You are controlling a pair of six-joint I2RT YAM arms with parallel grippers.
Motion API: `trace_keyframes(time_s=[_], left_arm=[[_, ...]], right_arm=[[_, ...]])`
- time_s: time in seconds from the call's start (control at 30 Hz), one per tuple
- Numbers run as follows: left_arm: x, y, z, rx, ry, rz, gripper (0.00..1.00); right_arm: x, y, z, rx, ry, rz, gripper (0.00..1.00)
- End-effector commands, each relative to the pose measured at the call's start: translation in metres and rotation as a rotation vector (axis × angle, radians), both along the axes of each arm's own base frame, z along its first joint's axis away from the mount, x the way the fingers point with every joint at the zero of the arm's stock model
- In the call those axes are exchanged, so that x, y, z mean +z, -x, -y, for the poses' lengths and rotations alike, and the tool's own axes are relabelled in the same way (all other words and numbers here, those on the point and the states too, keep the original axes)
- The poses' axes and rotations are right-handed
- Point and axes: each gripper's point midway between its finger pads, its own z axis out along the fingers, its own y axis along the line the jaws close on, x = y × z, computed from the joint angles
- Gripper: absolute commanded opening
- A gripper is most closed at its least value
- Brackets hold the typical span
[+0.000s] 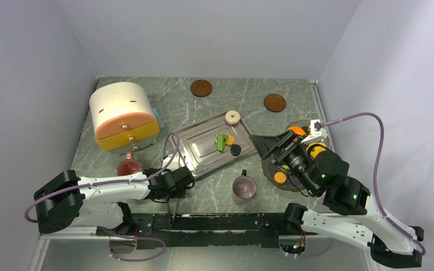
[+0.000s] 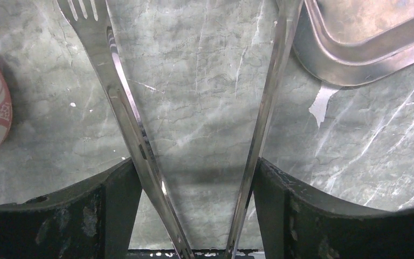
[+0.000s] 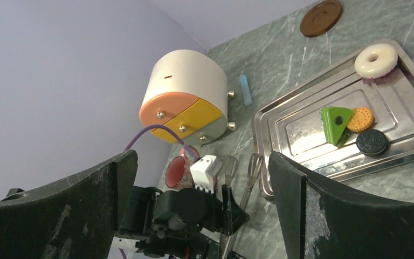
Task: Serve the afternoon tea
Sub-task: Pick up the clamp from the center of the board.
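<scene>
On the steel tray (image 1: 200, 161) lie a cream ring (image 1: 233, 116), a green wedge (image 1: 221, 141), an orange biscuit (image 1: 230, 140) and a black cookie (image 1: 235, 149). A pinkish-grey metallic mug (image 1: 243, 187) stands in front of the tray. My left gripper (image 1: 185, 176) (image 2: 194, 172) sits low at the tray's near-left corner. Metal tongs (image 2: 124, 108) are between its fingers, their arms spread against both fingers and nothing between their tips. My right gripper (image 1: 263, 145) (image 3: 200, 159) hangs open and empty over a glass plate (image 1: 271, 169) holding an orange treat (image 1: 280, 178).
A pink patterned mug (image 1: 129, 167) lies left of the tongs. A round cream box with orange and yellow drawers (image 1: 123, 116) stands at the back left. Two brown coasters (image 1: 201, 88) (image 1: 274, 103) lie at the back. Walls close in on three sides.
</scene>
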Motion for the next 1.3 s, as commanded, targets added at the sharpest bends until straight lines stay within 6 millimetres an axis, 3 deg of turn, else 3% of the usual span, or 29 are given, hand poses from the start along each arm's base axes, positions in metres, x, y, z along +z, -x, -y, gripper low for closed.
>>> trace_keyframes(time_s=[0.0, 0.2, 0.4, 0.73, 1.13, 1.27], left_arm=[[-0.025, 0.016, -0.013, 0.017, -0.039, -0.081, 0.76], [-0.028, 0.018, -0.015, 0.021, -0.046, -0.091, 0.65], [-0.017, 0.014, -0.011, -0.006, -0.041, -0.075, 0.61], [0.04, 0.005, 0.0, -0.053, 0.024, -0.011, 0.51], [0.076, 0.004, 0.007, -0.135, 0.01, -0.001, 0.5], [0.097, -0.004, 0.012, -0.166, 0.001, 0.031, 0.5]], right_arm=[[0.002, 0.0, 0.002, -0.006, -0.016, 0.008, 0.96], [-0.002, 0.001, 0.003, -0.006, -0.021, 0.004, 0.96], [-0.001, 0.0, 0.0, -0.001, -0.016, 0.006, 0.96], [0.0, 0.0, -0.001, 0.002, -0.018, 0.004, 0.96], [0.0, -0.001, -0.005, 0.005, -0.019, 0.001, 0.96], [-0.002, -0.001, -0.006, 0.007, -0.013, -0.005, 0.96]])
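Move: The tongs (the clamp) already lie between the left hand's open fingers, their middle about 2 cm ahead at pad height, hinge end towards the base. The baking tray's middle is roughly 20 cm ahead and 12 cm right, the red mug 5 cm ahead and some 14 cm left, and the grey mug nearly level ahead, about 22 cm right. From the right hand, the tongs lie about 24 cm left, 3 cm back and 36 cm below. The left hand first stays low in place while its fingers close in from either side on the two arms of the tongs, squeezing them towards each other. Then, with the fingers narrowing to about half open and keeping the tongs pinched between the pads, it rises nearly straight up by about 7 cm, away from the table beside the tray, turning only slightly clockwise. ##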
